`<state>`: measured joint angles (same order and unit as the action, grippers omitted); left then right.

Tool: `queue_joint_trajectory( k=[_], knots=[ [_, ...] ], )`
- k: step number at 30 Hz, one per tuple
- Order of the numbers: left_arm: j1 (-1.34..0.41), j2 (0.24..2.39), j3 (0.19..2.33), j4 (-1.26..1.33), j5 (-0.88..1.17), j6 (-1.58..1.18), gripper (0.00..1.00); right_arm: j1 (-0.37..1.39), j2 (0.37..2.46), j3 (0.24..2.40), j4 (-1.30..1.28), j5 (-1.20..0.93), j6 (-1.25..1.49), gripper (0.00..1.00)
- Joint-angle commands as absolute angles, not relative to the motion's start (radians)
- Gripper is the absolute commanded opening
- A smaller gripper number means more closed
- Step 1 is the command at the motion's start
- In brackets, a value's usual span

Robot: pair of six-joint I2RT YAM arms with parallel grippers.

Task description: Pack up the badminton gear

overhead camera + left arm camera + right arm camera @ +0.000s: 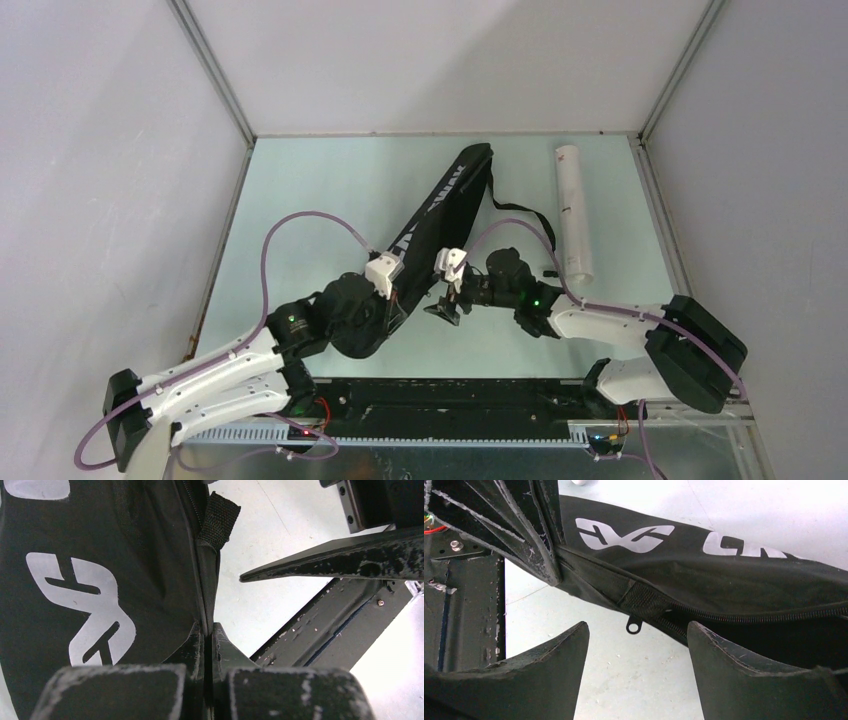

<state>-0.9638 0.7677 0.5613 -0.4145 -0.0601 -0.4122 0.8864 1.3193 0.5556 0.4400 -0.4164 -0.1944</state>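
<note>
The black racket bag lies diagonally across the table, its strap trailing to the right. My left gripper is shut on the bag's edge seam near its near end; the left wrist view shows the jaws pinched on the fabric beside the white logo. My right gripper is open and empty just right of the bag. In the right wrist view the zipper pull hangs between its fingertips, untouched, and the zipper is partly open. The white tube lies at the back right. Rackets and shuttlecocks are not in view.
A black rail runs along the table's near edge between the arm bases. Grey walls enclose the table on the left, back and right. The right gripper's finger reaches across the left wrist view above the table.
</note>
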Motion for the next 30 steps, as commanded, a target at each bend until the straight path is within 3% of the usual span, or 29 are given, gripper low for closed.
queue_joint_trajectory(
  k=[1,6,11,18,25,30],
  knots=[
    [-0.980,0.746,0.613,-0.378,-0.014,-0.445,0.00,0.908,1.360,0.568,0.571,-0.380,-0.224,0.73],
    [-0.983,0.742,0.619,-0.387,-0.008,-0.445,0.00,0.932,1.415,0.594,0.589,-0.318,-0.250,0.64],
    [-0.985,0.746,0.622,-0.410,-0.016,-0.451,0.00,0.943,1.423,0.597,0.608,-0.295,-0.257,0.28],
    [-0.986,0.745,0.627,-0.452,-0.052,-0.460,0.00,0.932,1.379,0.597,0.533,-0.267,-0.251,0.05],
    [-0.989,0.715,0.623,-0.488,-0.065,-0.476,0.00,0.789,1.346,0.609,0.395,-0.409,-0.159,0.00],
    [-0.989,0.694,0.634,-0.536,-0.059,-0.493,0.00,0.682,1.405,0.709,0.133,-0.533,-0.199,0.00]
  ],
)
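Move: The zip pull hangs just off the right gripper's open fingers, about 1 cm ahead, 2 cm left and 2 cm below. The left gripper, still pinching the bag's near edge, is some 8 cm left of the right fingers and 3 cm back; from it the zip pull is about 4 cm ahead and 6 cm right. The bag's middle lies roughly 13 cm ahead of the right hand, and its strap about 18 cm ahead and 23 cm right. Ease the right gripper left and down about 2 cm, then shut its fingers on the zip pull beside the webbing tab. With the zip pull pinched, draw right, up and a little forward, about 3 cm in all. Keep the left gripper shut on the bag's edge, nearly in place, letting it rise about 1 cm at the end. ##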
